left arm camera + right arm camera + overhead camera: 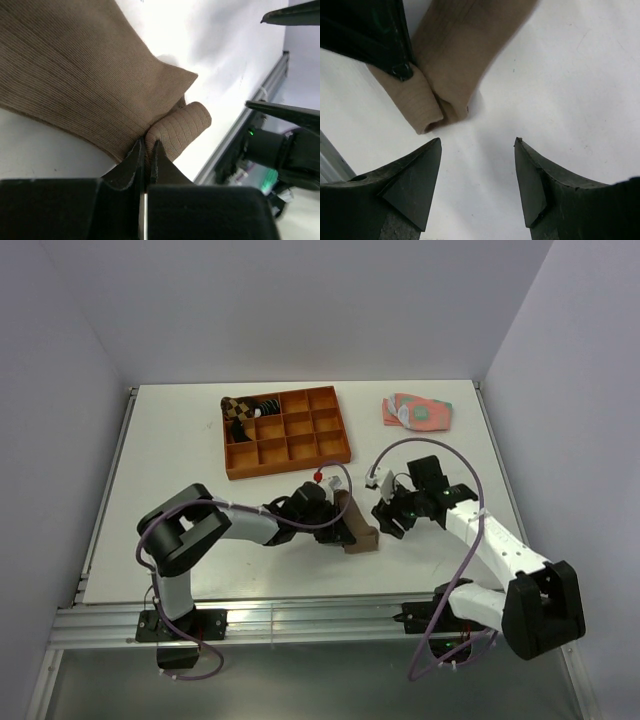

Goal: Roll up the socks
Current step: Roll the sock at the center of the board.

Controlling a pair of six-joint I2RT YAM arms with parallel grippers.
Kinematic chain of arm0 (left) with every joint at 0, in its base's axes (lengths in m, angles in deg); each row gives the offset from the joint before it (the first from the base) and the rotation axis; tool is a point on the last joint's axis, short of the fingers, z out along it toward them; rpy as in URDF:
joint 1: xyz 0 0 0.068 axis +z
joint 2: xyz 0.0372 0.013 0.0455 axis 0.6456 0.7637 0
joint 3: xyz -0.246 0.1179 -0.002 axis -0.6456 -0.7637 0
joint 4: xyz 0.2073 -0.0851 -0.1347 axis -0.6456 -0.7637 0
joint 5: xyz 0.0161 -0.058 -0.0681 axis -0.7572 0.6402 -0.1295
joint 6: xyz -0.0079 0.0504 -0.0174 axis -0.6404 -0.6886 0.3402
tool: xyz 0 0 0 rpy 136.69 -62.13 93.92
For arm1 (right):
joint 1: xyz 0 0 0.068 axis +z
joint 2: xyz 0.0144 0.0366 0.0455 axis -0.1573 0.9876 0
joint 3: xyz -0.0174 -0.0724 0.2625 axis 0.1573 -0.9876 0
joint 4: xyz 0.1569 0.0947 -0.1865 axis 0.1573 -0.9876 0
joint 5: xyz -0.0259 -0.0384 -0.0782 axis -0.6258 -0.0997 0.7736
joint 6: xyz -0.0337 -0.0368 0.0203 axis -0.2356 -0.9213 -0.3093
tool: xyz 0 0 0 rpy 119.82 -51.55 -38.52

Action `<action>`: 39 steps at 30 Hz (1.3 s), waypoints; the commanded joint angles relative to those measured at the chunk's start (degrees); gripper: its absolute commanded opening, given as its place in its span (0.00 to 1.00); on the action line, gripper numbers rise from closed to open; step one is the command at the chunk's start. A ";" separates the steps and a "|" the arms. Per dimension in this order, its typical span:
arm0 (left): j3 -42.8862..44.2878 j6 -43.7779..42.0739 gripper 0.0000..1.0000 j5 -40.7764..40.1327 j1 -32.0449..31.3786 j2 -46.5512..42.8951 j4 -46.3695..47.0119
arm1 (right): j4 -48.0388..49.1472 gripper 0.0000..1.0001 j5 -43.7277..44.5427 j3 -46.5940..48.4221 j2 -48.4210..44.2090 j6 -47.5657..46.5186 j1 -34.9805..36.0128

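The tan-brown sock (360, 528) lies partly rolled on the table in front of the tray, its rolled end (182, 125) pointing toward the right arm. My left gripper (343, 528) is shut on a fold of this sock (75, 75), the jaws (147, 145) pinching the fabric beside the roll. My right gripper (386, 517) stands open just right of the sock, touching nothing. In the right wrist view the gripper (477, 142) has bare table between its fingers, and the sock's roll (425, 107) lies just beyond the tips. A black striped sock (264, 406) sits in the tray's back-left compartments.
An orange compartment tray (300, 452) stands behind the grippers, with a brown checkered rolled sock (236, 408) in its back-left corner. Flat pink-and-green socks (418, 412) lie at the back right. A metal rail (300, 620) runs along the table's near edge.
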 commanded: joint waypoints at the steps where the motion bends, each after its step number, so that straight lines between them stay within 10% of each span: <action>1: -0.92 1.24 0.00 8.24 1.67 3.07 -6.80 | 2.64 0.67 1.48 -3.21 -4.02 -3.81 2.57; 10: -1.19 3.88 0.00 18.17 4.58 7.11 -6.09 | 6.25 0.68 3.70 -10.08 -13.96 -6.71 16.90; 29: 0.92 5.11 0.00 22.22 5.99 10.81 -5.12 | 10.73 0.62 7.82 -13.16 -4.92 -8.38 28.33; 39: 0.66 3.97 0.11 22.49 6.25 8.36 -4.86 | 14.77 0.27 9.93 -12.98 0.00 -6.54 28.86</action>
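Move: The folded end of the sock lies about 5 cm back and 6 cm to the left of the right hand, some 6 cm below its open fingers. The sock's flat foot is roughly 4 cm ahead and 8 cm to the left of that hand; the divided box stands about 21 cm ahead and 23 cm left. From the left hand, already pinching the fold, the folded end's middle is some 2 cm back and 3 cm right, 1 cm lower. Right hand goes about 10 cm back-left, sinks 6 and pinches the folded end; left, still gripping, draws back. ##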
